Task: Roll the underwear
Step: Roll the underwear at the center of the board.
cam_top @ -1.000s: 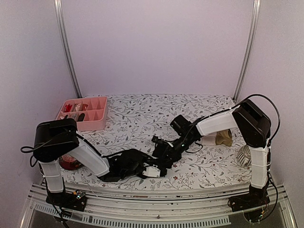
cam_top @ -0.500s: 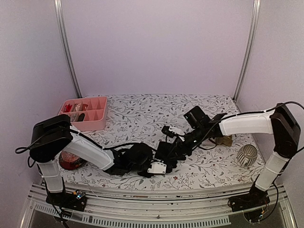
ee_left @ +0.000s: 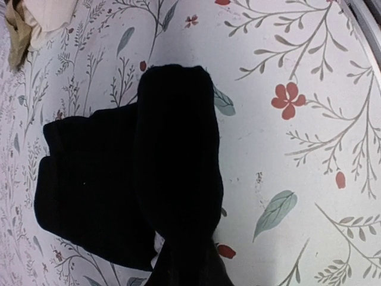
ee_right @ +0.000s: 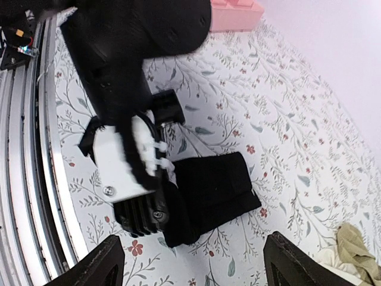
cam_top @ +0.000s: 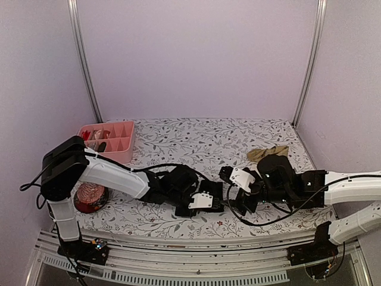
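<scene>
The black underwear [ee_right: 217, 187] lies folded into a thick bundle on the floral tablecloth, near the front middle [cam_top: 215, 190]. My left gripper [ee_left: 184, 265] is shut on its rolled near edge [ee_left: 178, 155]; the right wrist view shows that gripper [ee_right: 169, 199] clamped at the bundle's left end. Raised over the table just right of the bundle, my right gripper [ee_right: 196, 268] hovers open, its fingers [ee_right: 104, 268] wide apart and nothing between them. It shows in the top view too [cam_top: 236, 199]. The tan underwear [cam_top: 268, 153] lies crumpled behind the right arm [ee_right: 357, 244].
A pink divided tray [cam_top: 107, 141] with small items stands at the back left. A red bowl [cam_top: 89, 196] sits by the left arm's base. The table's front rail [cam_top: 196, 244] runs close below both grippers.
My right gripper has opened, let go of the black underwear and swung back to the right and up. The left gripper has stayed almost in place with the bundle.
</scene>
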You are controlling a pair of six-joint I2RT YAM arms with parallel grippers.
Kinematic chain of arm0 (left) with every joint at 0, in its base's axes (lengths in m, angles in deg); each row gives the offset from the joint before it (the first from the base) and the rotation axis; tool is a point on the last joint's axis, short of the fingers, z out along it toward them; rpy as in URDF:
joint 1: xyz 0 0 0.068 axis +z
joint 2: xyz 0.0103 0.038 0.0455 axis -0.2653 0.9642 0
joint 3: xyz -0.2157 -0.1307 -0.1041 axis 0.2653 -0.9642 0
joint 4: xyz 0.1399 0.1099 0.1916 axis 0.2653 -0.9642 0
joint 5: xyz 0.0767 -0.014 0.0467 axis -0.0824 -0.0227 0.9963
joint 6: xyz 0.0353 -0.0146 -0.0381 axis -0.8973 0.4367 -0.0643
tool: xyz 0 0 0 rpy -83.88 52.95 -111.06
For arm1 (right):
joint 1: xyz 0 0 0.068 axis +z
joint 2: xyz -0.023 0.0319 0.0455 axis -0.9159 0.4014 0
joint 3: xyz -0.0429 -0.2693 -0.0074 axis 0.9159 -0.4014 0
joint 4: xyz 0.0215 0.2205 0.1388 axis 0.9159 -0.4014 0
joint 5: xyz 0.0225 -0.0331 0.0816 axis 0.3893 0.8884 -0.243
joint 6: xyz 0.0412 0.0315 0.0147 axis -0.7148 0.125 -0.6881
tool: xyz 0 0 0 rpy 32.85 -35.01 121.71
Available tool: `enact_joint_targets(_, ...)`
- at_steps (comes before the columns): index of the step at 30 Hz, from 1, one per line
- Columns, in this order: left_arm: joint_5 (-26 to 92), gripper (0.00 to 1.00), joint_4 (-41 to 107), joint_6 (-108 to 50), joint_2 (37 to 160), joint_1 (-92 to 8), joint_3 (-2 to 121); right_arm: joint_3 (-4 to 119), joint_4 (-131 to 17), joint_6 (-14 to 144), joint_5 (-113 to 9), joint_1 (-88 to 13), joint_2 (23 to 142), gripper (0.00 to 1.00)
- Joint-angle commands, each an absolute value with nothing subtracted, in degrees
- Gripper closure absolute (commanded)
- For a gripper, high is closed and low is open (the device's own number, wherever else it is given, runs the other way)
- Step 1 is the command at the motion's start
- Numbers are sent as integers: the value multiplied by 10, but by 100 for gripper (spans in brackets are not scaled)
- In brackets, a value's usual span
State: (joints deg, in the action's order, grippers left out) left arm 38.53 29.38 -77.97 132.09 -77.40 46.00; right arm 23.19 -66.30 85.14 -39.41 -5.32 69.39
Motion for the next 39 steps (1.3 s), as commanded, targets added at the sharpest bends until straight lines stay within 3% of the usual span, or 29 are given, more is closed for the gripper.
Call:
enact_joint_targets(1,312,100,165,-747,1380,-748,483,199,-562,883,-234,8,626,17)
enact_joint_targets(8,258,100,117,-731,1421,-712,532,162,-499,942,-213,61,611,19)
enact_joint_targets(14,228,100,83,-721,1444,-691,568,169,-488,1012,-214,129,699,20)
enact_joint_targets(21,228,100,67,-715,1466,-688,590,204,-512,1021,-193,131,847,33)
enact_joint_targets(39,225,100,62,-718,1472,-688,590,252,-443,1032,-76,58,1043,38)
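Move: The underwear's rolled near strip lies about 6 cm to the right hand's left, some 1 cm ahead and 14 cm below. The left hand already pinches its left end, with the strip's middle about 6 cm to that hand's right, level in reach and height. The beige cloth lies some 18 cm ahead of the right hand, 14 cm to its right and 15 cm below. Right hand rises, swings back-left, then sinks some 18 cm and forward to the strip, fingers narrowing; left keeps pinching. ##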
